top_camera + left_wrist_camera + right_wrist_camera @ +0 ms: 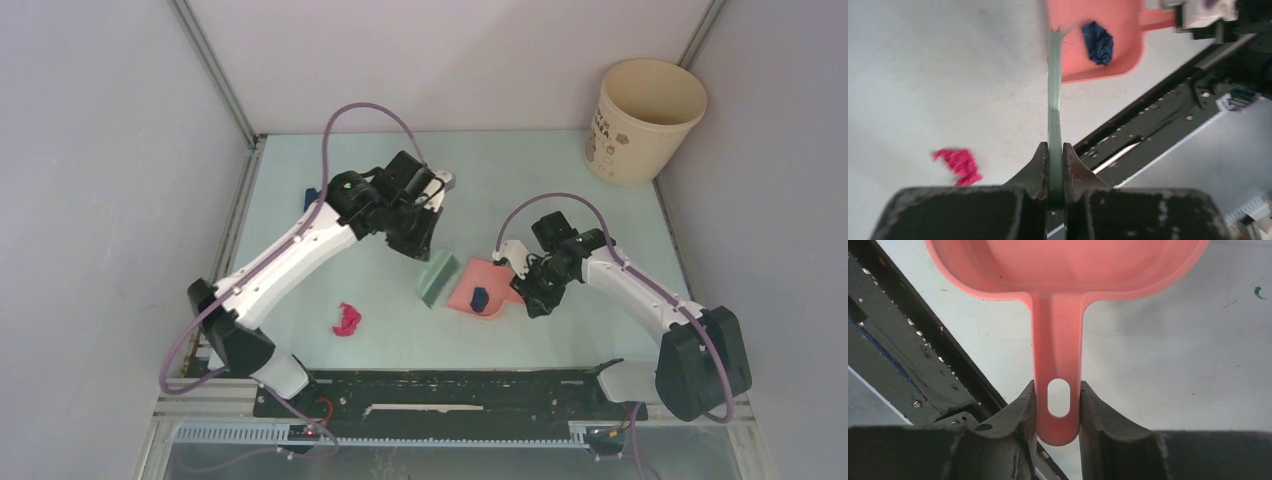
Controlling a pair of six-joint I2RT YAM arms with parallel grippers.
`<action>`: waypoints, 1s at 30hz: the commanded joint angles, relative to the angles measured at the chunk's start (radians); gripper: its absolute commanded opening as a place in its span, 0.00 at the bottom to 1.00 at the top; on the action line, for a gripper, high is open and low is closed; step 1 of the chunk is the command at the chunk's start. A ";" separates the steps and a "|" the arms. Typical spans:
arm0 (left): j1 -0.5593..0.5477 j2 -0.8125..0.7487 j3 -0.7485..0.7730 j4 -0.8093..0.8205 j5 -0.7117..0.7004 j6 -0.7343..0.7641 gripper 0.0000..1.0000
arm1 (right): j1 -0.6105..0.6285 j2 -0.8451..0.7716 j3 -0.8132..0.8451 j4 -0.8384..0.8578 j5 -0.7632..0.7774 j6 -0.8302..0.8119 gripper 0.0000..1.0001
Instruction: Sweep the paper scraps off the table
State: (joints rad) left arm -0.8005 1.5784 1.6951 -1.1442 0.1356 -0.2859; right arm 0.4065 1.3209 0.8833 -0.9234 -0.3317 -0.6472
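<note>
My left gripper [418,232] is shut on the green hand brush [437,278], whose head is in the air near the open edge of the pink dustpan [472,285]. In the left wrist view my left gripper [1055,155] clamps the brush [1054,100] edge-on. A dark blue scrap [481,298] lies inside the pan [1078,20] and shows there too [1098,42]. A magenta scrap [347,320] lies on the table [540,180] left of the brush [959,165]. Another dark blue scrap [312,195] peeks out behind the left arm. My right gripper [525,290] is shut on the dustpan handle [1058,355].
A cream bucket [645,120] stands at the far right corner. A black rail [450,390] runs along the near edge. Grey walls close in both sides. A tiny teal mark [1259,291] lies on the table right of the pan.
</note>
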 commanded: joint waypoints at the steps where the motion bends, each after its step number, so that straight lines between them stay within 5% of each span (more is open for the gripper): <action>1: 0.006 -0.120 0.018 -0.178 -0.270 -0.011 0.00 | 0.039 -0.053 -0.005 0.005 -0.026 -0.012 0.00; 8: 0.047 -0.287 -0.146 -0.269 -0.499 -0.056 0.00 | 0.126 -0.058 -0.012 -0.002 -0.021 -0.002 0.00; 18: 0.117 -0.360 -0.496 -0.267 -0.652 -0.143 0.00 | 0.286 0.018 -0.012 0.020 0.018 0.045 0.00; 24: 0.120 -0.329 -0.577 -0.178 -0.576 -0.158 0.00 | 0.322 0.055 -0.013 0.023 0.029 0.047 0.00; 30: 0.125 -0.344 -0.583 -0.040 -0.301 -0.184 0.00 | 0.336 0.093 0.006 0.034 0.044 0.062 0.00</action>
State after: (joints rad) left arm -0.6819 1.2507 1.1023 -1.3113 -0.3641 -0.4198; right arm 0.7288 1.3937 0.8722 -0.9073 -0.3019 -0.6140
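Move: The magenta scrap lies about 18 cm left of the left hand, 3 cm nearer the base and roughly 19 cm below it. The dustpan is some 13 cm to the right of the left hand and about 4 cm ahead; the dark blue scrap inside it is also 13 cm right, 1 cm ahead. From the right hand the magenta scrap is roughly 42 cm left, 4 cm back and 5 cm down; the dark blue scrap is 11 cm left, level fore and aft. The magenta scrap gets the brush on its left side: the left hand, still pinching the handle, swings about 22 cm left and 5 cm back, rising slightly then sinking over 10 cm, rolling its left side up about 35 degrees and turning counter-clockwise, then starts back right. The right hand keeps hold of the dustpan and brings it some 5 cm left and 5 cm back, turning 15 degrees counter-clockwise and dipping towards the table. ##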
